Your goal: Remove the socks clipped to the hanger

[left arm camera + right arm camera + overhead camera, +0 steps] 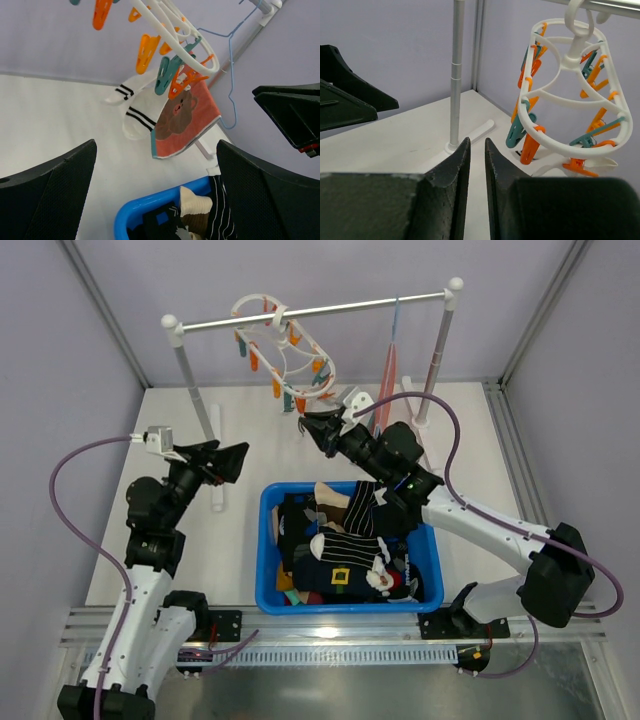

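The white oval hanger (285,350) hangs by its hook from the rail, with orange and teal pegs dangling from it (575,100). Two white socks (132,114) with black stripes hang from its pegs, seen in the left wrist view. My right gripper (306,421) (476,140) sits just below and in front of the hanger's lower end. Only a thin slit shows between its jaws, and nothing is in it. My left gripper (238,462) (156,145) is wide open and holds nothing, left of the hanger and above the table.
A blue bin (268,540) full of socks sits between the arms. An orange bear-print cloth (182,117) hangs beside the socks, and a pale-blue wire coat hanger (231,75) hangs behind it. Rack posts (195,390) (440,350) stand at the back.
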You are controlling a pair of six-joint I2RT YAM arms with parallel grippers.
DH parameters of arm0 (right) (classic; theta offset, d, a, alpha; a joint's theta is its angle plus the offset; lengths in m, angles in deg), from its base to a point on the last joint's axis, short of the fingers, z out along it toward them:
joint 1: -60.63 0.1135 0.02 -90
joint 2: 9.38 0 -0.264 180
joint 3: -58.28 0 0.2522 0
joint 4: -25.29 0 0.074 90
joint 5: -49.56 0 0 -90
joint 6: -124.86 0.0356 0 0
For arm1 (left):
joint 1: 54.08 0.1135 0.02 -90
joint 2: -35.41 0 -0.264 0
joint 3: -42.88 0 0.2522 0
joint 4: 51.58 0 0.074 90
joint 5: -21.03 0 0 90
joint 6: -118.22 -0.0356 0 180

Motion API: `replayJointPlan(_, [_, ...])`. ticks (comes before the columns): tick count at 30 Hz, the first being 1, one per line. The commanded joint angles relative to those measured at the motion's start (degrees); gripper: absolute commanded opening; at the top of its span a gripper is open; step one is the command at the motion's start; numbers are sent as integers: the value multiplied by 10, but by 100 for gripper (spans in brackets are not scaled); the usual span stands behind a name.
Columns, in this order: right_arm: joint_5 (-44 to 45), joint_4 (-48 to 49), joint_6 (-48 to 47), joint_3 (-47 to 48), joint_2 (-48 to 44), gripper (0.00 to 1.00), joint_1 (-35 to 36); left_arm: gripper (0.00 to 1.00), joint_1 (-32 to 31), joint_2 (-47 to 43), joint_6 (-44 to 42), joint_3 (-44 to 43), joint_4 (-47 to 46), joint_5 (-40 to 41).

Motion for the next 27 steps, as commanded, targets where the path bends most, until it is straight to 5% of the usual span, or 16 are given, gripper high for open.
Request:
replayJointPlan(1, [56,22,-13,-9,-28,20,4,99,-4,11,-18,-1,-30,9])
replayJointPlan(4, [121,-7,-31,-9,-30,59,-10,100,-11,19,-19,-4,-35,5])
replayJointPlan(5, [128,-16,-28,-10,-29,80,-16,100,-12,19,-21,-4,-35,6])
replayJointPlan(7, [130,-28,-10,-23,-21,87,-33,99,-14,20,-22,-5,-36,7])
replayJointPlan(21, [190,28,13,24,153,91,-110,99,-16,7,-22,-2,-34,1])
replayJointPlan(27, [92,112,-4,85,258,90,-143,99,-16,-4,-22,2,-33,7])
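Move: From the right hand, its fingers nearly shut, the white striped sock still clipped on the hanger is about 15 cm ahead, 5 cm to the right and 9 cm lower. The orange clip holding it is just above it, some 5 cm below the hand. The hanger's middle is roughly 22 cm ahead, 5 cm to the left and slightly higher; the bear towel hangs some 20 cm ahead, 22 cm right and 12 cm lower. From the left hand, the sock is about 24 cm ahead, 22 cm right and slightly below. Forward and to the right at first, then steeply down and on forward, the right hand swings in under the hanger's near end towards the clipped sock, some 16 cm forward and 15 cm down, ending level and straight ahead. On the way its fingers spread wide and the wrist turns nearly 30 degrees clockwise while tipping down, bringing the open jaws to face the sock; contact can't be made out. ##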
